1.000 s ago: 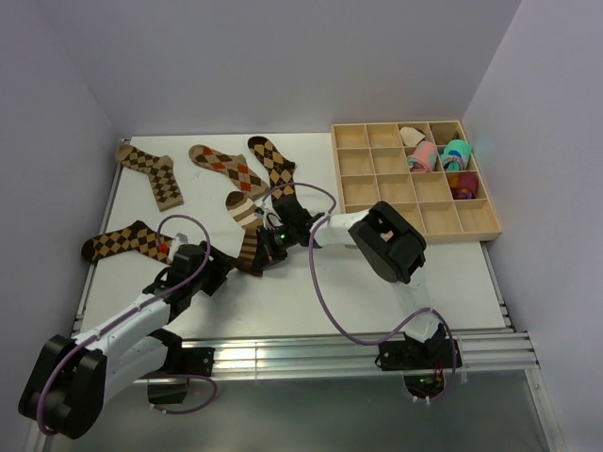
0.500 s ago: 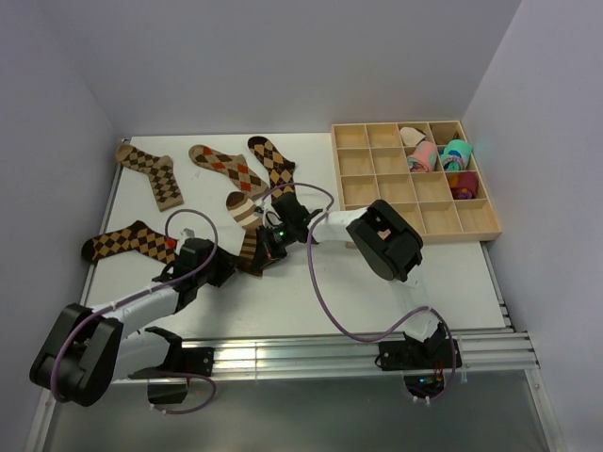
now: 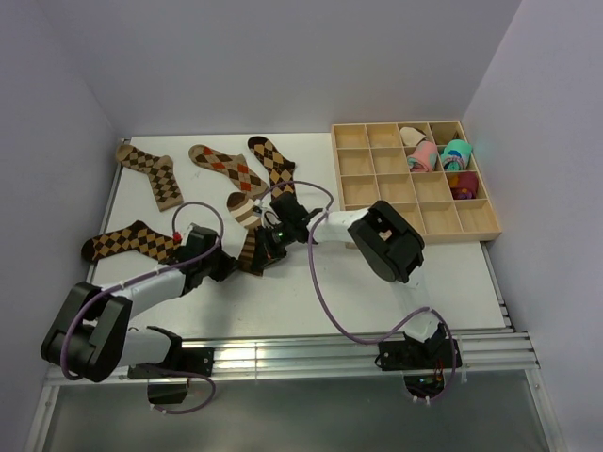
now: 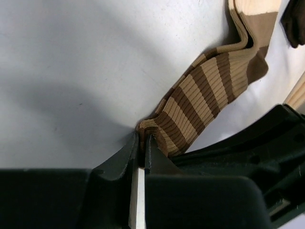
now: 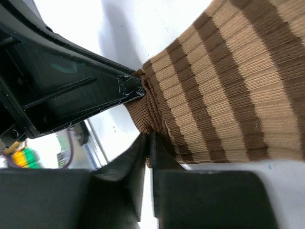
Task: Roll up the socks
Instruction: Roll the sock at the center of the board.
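Observation:
The brown-and-cream striped sock lies at the table's middle, its lower end bunched between both grippers. My left gripper is shut on that end's folded edge, with the striped sock running up and right from its jaws. My right gripper pinches the same end from the other side, shut on the striped sock close to the left gripper's finger. Argyle socks lie flat at the back left, back middle, beside it and at the left.
A wooden compartment tray stands at the back right, with pink and teal rolled bundles in its far right cells. Both arms' cables loop above the table near the striped sock. Walls close in at left, back and right.
My left arm has reached forward to the striped sock's lower end and its gripper has closed on the edge. The right gripper has kept its pinch in place.

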`<state>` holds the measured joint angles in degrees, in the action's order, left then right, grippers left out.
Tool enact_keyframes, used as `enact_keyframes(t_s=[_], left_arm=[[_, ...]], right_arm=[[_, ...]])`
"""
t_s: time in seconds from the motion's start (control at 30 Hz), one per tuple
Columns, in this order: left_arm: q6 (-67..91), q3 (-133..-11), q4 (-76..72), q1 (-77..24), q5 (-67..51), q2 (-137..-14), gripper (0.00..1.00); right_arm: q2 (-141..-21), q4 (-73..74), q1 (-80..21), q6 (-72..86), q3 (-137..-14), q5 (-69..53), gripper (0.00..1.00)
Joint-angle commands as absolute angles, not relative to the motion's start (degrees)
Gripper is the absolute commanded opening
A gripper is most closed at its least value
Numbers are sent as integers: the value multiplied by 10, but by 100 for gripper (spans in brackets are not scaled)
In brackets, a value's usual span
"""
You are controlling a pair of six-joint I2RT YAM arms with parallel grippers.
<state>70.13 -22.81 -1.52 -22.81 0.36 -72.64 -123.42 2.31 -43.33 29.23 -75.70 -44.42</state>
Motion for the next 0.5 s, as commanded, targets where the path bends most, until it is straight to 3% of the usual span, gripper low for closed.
enact_keyframes(t_s=[0.0, 0.13, 0.47], left_arm=[[673, -267, 73, -227, 5, -759, 0], [649, -296, 110, -227, -7, -793, 0], [607, -346, 166, -227, -18, -814, 0]], right_arm=[[-1194, 26, -446, 235, -730, -346, 18], [-1104, -55, -458, 192, -650, -264, 42], [-998, -192, -541, 22, -531, -69, 47]])
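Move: The striped sock lies almost flat, its near cuff edge already pinched in both hands; its middle is about 8 cm ahead and 3 cm right of the left hand, and about 8 cm ahead and 3 cm left of the right hand, a centimetre or two lower. From the right hand, the red argyle sock lies some 27 cm ahead and 9 cm left, the brown argyle sock some 27 cm ahead and 4 cm right. The right hand lets go of the near right corner of the sock's cuff, its fingers opening to about half, and backs off some 3 cm to the right and 3 cm up while its wrist rolls about 40 degrees, the hand's underside swinging forward. The left hand keeps its fingers shut on the cuff's left corner, low at the board, easing only about 1 cm forward and right as it turns some 10 degrees. ##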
